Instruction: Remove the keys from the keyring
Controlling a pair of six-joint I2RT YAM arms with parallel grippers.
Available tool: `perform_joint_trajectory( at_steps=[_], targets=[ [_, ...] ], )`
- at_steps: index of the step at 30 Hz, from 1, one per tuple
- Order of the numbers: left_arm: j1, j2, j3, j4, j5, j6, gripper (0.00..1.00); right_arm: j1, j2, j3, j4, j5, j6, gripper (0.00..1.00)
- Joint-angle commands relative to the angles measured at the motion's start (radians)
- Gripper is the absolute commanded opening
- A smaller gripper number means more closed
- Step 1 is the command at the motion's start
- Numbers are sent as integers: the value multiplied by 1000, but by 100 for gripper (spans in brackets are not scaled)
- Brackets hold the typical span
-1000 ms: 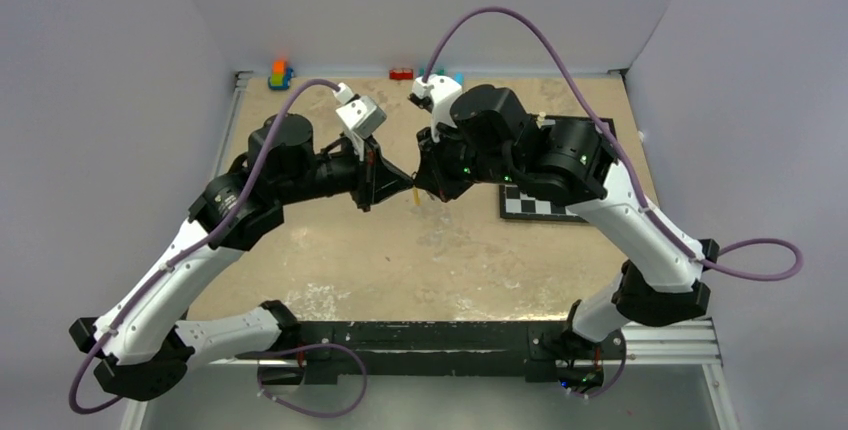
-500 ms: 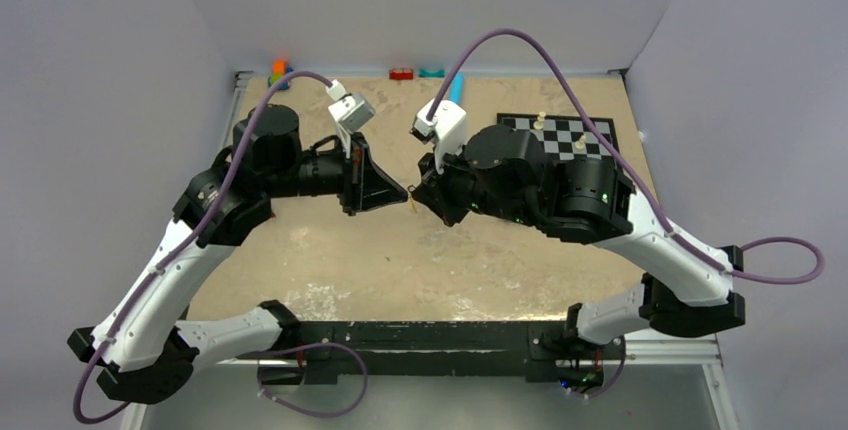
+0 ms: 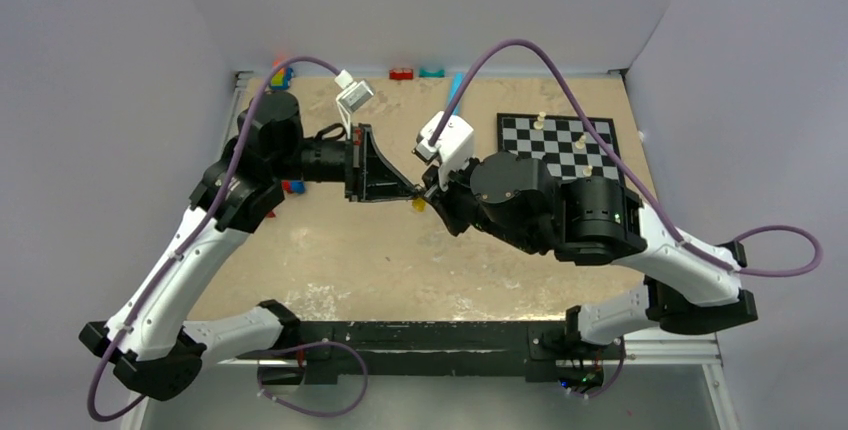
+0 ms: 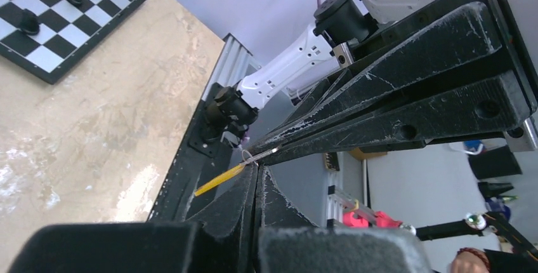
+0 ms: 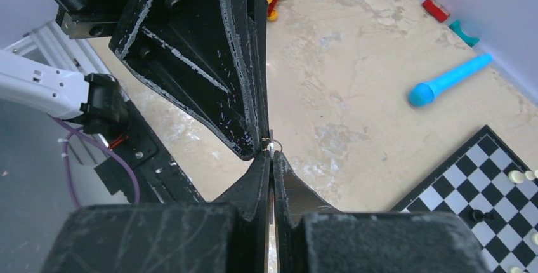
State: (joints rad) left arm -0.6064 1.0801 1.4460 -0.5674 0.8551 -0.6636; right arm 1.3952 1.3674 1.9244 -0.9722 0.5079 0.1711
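Observation:
My two grippers meet tip to tip above the middle of the table. The key (image 3: 418, 204) hangs just below that meeting point. In the left wrist view its yellow head (image 4: 219, 179) sticks out to the lower left and its silver blade runs up into the right gripper's fingers (image 4: 355, 105). The thin keyring (image 4: 245, 155) sits at the tips of my left gripper (image 4: 259, 168), which is shut. My right gripper (image 5: 271, 157) is shut with a thin metal strip between its pads, and the keyring (image 5: 275, 143) shows just beyond its tips.
A chessboard (image 3: 558, 145) with several pieces lies at the right. At the back edge are a light-blue cylinder (image 3: 456, 85), a red block (image 3: 401, 74), a teal block (image 3: 432, 73) and stacked blocks (image 3: 281, 77). Another small block (image 3: 293, 187) lies under the left arm.
Both arms swung while the fingertips stayed together mid-table. The right arm's body dropped toward the near right and uncovered the chessboard. The left arm's wrist moved a little toward the back.

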Motion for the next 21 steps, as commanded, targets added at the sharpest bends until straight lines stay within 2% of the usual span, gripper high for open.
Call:
perform_joint_trajectory(
  at_steps=[1,7,11,17,21],
  targets=[
    [-10,-3,24,243,134,-103,0,28,38,-37,-17,12,-12,0],
    [-8,-1,-5,388,194,-194,0,37,-20,-76,40,-1,-1,0],
    [9,1,-60,655,260,-371,0,41,-92,-129,100,-21,13,0],
    [47,9,-78,798,300,-489,0,42,-221,-232,185,-41,27,0],
    [57,37,-113,1051,310,-672,0,41,-250,-255,203,-51,33,0]
  ],
)
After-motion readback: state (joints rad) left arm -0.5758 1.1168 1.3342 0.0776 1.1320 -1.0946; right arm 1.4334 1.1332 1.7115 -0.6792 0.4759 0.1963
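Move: Right at the left fingertips, which already pinch it, the keyring lies about 1 cm to the right of that hand point. From the right hand, which already grips the key, it is roughly 1 cm ahead and 1 cm left. The key sits between the right pads, some 3 cm to the left hand's right and level fore and aft. The yellow tag hangs about 3 cm below the left hand, 2 cm back and 1 cm right. Rising together by about 5 cm and drawing back some 2 cm, both hands also drift right, the right one a little farther, which widens the gap between the tips slightly. The left keeps its pinch on the keyring, tipping its fingers up and swinging them clockwise, some 20 degrees in all; the right rolls its fingertips upward about as much, still gripping the key. ##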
